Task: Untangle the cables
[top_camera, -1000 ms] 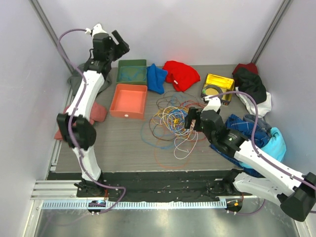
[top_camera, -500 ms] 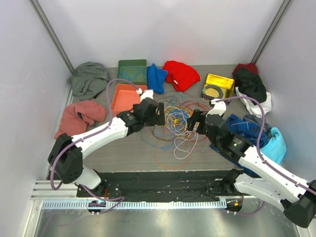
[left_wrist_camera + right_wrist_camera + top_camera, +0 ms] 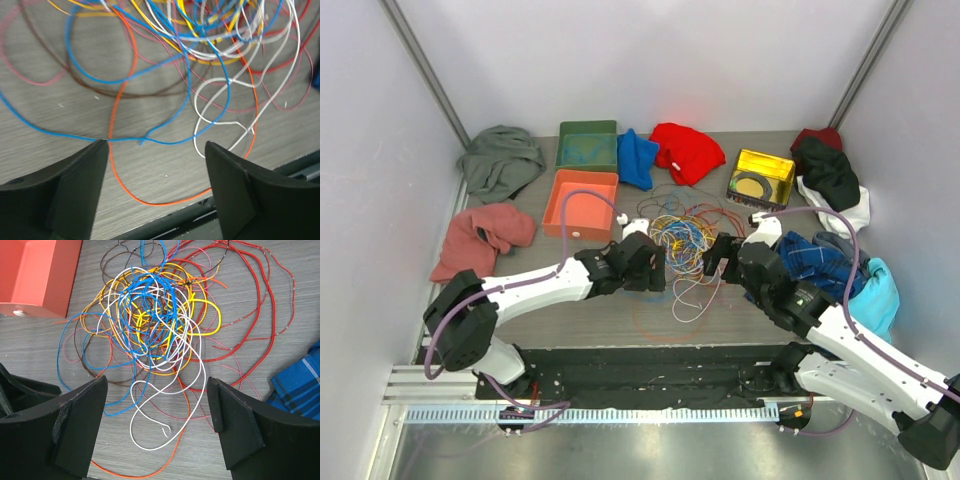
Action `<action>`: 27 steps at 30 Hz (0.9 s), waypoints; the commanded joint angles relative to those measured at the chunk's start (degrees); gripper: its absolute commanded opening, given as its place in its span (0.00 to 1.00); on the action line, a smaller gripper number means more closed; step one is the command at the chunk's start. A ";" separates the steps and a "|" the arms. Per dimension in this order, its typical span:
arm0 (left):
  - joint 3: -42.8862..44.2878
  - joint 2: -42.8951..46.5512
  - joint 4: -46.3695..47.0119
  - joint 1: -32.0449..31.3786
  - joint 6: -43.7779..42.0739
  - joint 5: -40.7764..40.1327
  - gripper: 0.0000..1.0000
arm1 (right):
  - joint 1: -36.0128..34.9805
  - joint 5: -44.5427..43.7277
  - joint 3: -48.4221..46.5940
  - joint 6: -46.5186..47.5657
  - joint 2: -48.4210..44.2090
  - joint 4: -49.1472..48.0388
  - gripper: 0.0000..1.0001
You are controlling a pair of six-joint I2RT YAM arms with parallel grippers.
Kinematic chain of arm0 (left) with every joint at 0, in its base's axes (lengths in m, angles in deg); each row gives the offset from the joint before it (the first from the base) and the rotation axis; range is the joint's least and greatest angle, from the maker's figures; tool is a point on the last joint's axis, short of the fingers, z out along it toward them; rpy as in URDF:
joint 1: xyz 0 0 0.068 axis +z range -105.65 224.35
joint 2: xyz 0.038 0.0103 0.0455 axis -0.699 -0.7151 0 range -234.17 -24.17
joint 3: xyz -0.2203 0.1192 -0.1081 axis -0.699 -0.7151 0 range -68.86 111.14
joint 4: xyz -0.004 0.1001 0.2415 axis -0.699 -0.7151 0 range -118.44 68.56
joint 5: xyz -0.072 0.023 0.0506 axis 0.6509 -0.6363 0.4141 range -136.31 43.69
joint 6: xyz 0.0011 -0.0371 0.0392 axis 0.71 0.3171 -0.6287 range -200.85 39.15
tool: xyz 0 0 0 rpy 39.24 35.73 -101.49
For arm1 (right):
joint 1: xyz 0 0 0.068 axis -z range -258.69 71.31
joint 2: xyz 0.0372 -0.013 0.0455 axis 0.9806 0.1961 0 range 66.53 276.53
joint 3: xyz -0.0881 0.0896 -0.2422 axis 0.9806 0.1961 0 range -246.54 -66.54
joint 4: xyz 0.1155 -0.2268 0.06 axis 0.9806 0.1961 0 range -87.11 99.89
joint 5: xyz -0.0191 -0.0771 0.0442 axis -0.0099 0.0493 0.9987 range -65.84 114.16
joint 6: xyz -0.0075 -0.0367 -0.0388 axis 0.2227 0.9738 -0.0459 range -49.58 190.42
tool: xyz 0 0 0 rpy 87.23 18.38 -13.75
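The cables (image 3: pixel 678 237) lie in a tangled heap of blue, yellow, white, orange, red and brown wire loops mid-table. My left gripper (image 3: pixel 655 272) is open and empty, low at the heap's near left edge. In the left wrist view (image 3: pixel 156 147) a blue wire (image 3: pixel 170 142) and an orange loop (image 3: pixel 114 165) run between its fingers. My right gripper (image 3: pixel 712 258) is open and empty at the heap's right edge. In the right wrist view (image 3: pixel 156 382) it hovers above the tangle (image 3: pixel 155 325), with a white loop (image 3: pixel 130 433) below the jaws.
An orange tray (image 3: pixel 580 205) and a green tray (image 3: pixel 587 145) stand back left. A yellow tin (image 3: pixel 760 175) stands back right. Blue (image 3: pixel 638 158) and red (image 3: pixel 688 150) cloths lie behind the heap. Garments lie at the left (image 3: pixel 480 235) and right (image 3: pixel 830 260).
My left arm has swung down from the back left corner to the table at the heap's near left edge. My right gripper has shifted slightly nearer.
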 commanded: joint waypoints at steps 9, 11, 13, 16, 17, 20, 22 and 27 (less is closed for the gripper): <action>2.33 -6.92 7.37 -4.47 -5.36 8.38 0.72 | -0.25 -0.57 0.37 -1.71 -1.99 0.08 0.89; 2.59 -8.42 7.72 -4.83 -5.63 8.90 0.72 | -0.17 -0.74 0.37 -1.62 -2.43 0.52 0.89; 2.68 -9.56 8.25 -4.82 -5.90 9.17 0.72 | -0.25 -0.92 0.37 -1.54 -2.61 0.96 0.89; 2.86 -11.40 8.95 -4.74 -6.34 8.91 0.72 | -0.25 -1.27 0.45 -1.53 -2.96 1.31 0.89; 3.12 -11.93 9.04 -4.74 -6.42 8.30 0.72 | -0.25 -1.27 0.45 -1.53 -2.87 1.40 0.89; 3.56 -13.60 9.48 -4.74 -6.34 6.19 0.67 | -0.17 -1.44 0.36 -1.45 -2.96 1.58 0.89; 3.56 -14.04 10.09 -4.65 -6.07 4.52 0.61 | -0.17 -1.71 0.19 -1.45 -3.22 1.84 0.89; 3.65 -14.31 10.01 -4.65 -6.34 2.32 0.24 | -0.17 -1.97 0.37 -1.18 -2.96 1.84 0.89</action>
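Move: The left hand, wide open, is going for the lower end of the blue cable's loose loop, about 5 cm to its right, 2 cm back and 8 cm below. At that same table level, the white cable's loose loop lies about 7 cm to the right of that spot, the orange cable's arc about 8 cm nearer the base, and the tangle's middle 13 cm farther out and 3 cm right. From the right hand the blue loop's end is roughly 13 cm left, 3 cm back and 16 cm down. Rightward and back at first, then almost straight down, the left hand sinks some 6 cm and shifts about 5 cm right towards the lower end of the blue loop, turning slightly clockwise. The fingers narrow a little on the way, then draw in to under half open on either side of the blue strand; whether they touch it can't be seen. ##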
